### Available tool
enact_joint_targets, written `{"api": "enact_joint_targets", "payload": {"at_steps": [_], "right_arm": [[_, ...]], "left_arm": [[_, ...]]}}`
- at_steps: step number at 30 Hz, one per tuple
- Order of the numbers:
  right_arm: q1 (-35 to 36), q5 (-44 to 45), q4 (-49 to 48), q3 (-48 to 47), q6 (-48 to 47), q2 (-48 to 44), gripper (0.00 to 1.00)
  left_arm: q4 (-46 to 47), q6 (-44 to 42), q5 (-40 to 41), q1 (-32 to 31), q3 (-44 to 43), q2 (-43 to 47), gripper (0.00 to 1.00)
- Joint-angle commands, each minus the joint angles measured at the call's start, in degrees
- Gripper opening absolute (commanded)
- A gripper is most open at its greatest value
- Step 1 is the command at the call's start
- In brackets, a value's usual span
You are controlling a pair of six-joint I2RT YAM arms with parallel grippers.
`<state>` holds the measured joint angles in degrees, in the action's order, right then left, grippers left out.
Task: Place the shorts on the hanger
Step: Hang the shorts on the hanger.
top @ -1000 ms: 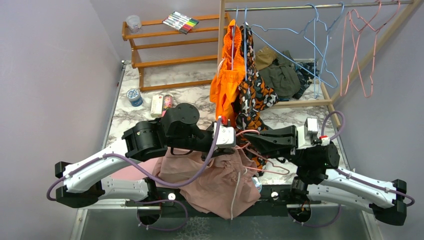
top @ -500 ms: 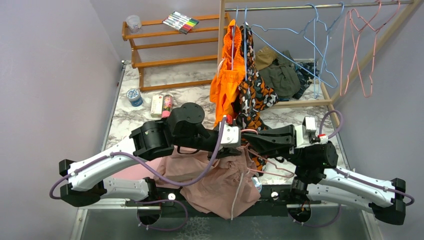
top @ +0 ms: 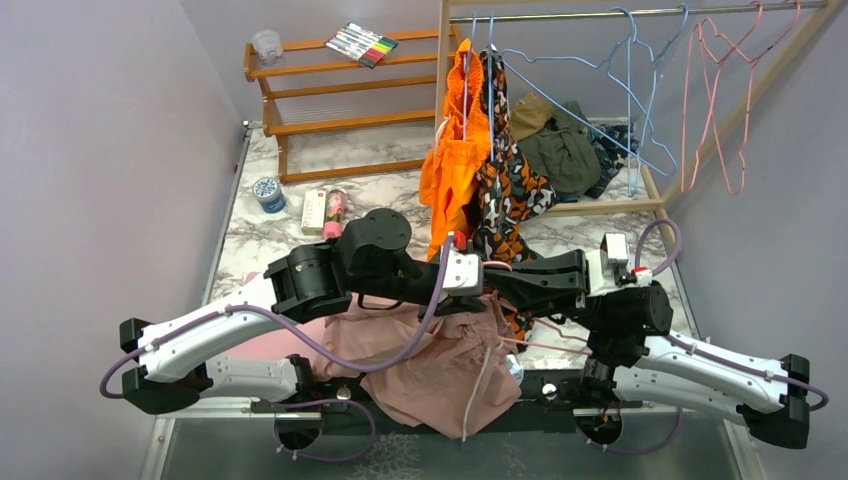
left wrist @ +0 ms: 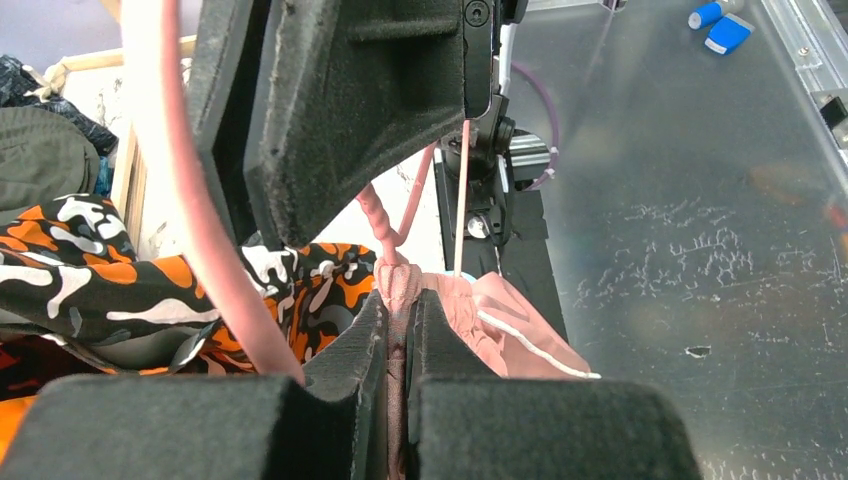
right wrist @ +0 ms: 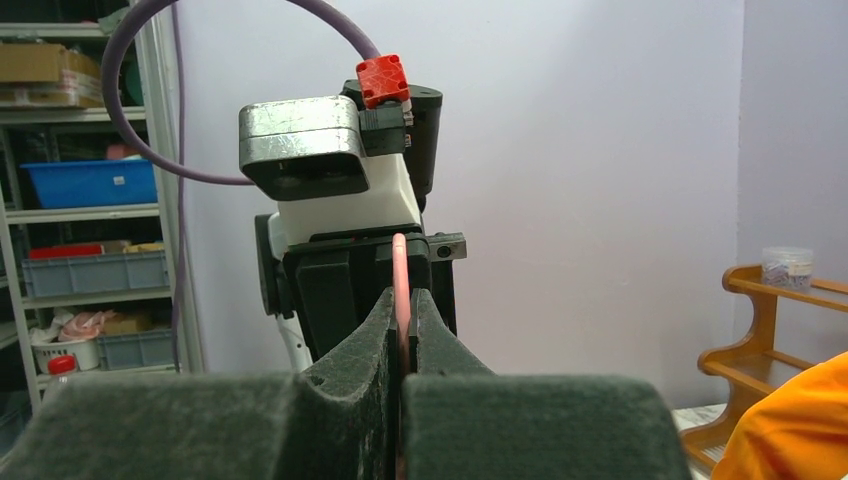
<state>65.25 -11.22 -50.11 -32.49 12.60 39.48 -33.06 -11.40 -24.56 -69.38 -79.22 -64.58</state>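
Observation:
The dusty-pink shorts (top: pixel 430 360) hang over the table's near edge, their white drawstring (top: pixel 478 385) dangling. My left gripper (left wrist: pixel 402 320) is shut on a bunched fold of the shorts' (left wrist: pixel 505 315) waistband. My right gripper (right wrist: pixel 402 310) is shut on the thin pink wire of the hanger (right wrist: pixel 400 270), which stands upright between its pads. From above, both grippers meet tip to tip over the shorts, left gripper (top: pixel 480 290) and right gripper (top: pixel 500 285). Part of the hanger (top: pixel 545 345) shows below the right arm. The hanger wire (left wrist: pixel 195 210) crosses close to the left wrist camera.
An orange garment (top: pixel 450 170) and a camouflage garment (top: pixel 510 195) hang from the rail just behind the grippers. Light-blue hangers (top: pixel 600 110) and pink ones (top: pixel 720 100) hang farther right. A wooden shelf (top: pixel 330 100), a tin (top: pixel 268 192) and olive clothes (top: pixel 560 150) stand behind.
The left gripper has shut on the waistband. The left arm has shifted slightly right.

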Motion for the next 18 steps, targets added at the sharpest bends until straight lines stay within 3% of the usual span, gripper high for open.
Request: {"api": "enact_joint_targets", "payload": {"at_steps": [1, 9, 18], "right_arm": [[0.0, -2.0, -1.8, -0.3, -0.1, 0.1, 0.01], [0.0, -2.8, 2.2, -1.2, -2.4, -0.3, 0.03], [0.0, -1.4, 7.8, -3.1, -3.4, -0.4, 0.36]], "left_arm": [[2.5, 0.9, 0.5, -0.2, 3.0, 1.5, 0.0], [8.7, 2.4, 8.7, -0.3, 9.1, 7.7, 0.0], [11.9, 2.7, 18.0, -0.3, 14.5, 15.7, 0.0]]}}
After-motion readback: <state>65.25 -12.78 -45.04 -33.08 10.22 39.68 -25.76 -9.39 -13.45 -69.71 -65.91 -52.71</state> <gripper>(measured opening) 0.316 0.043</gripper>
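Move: The left fingers already pinch the gathered waistband of the pink shorts at the neck of the pink hanger. The hanger hook, clamped in the right fingers, is about 8 cm above and 2 cm ahead of the left hand, level sideways. From the left hand, the hanger's free arm lies roughly 12 cm right, 2 cm back and 8 cm lower; the camouflage shorts are some 20 cm ahead and 7 cm right. For the right hand, the waistband is about 8 cm below and 2 cm back, level sideways. Down a little and then mainly to its left, the left hand travels about 4 cm, also easing forward some 2 cm and turning roughly 10 degrees counter-clockwise, keeping its pinch on the waistband. The right hand, still shut on the hook at first, sinks about 1.5 cm and drifts 1 cm left, then opens about a third and lets go of the wire. ##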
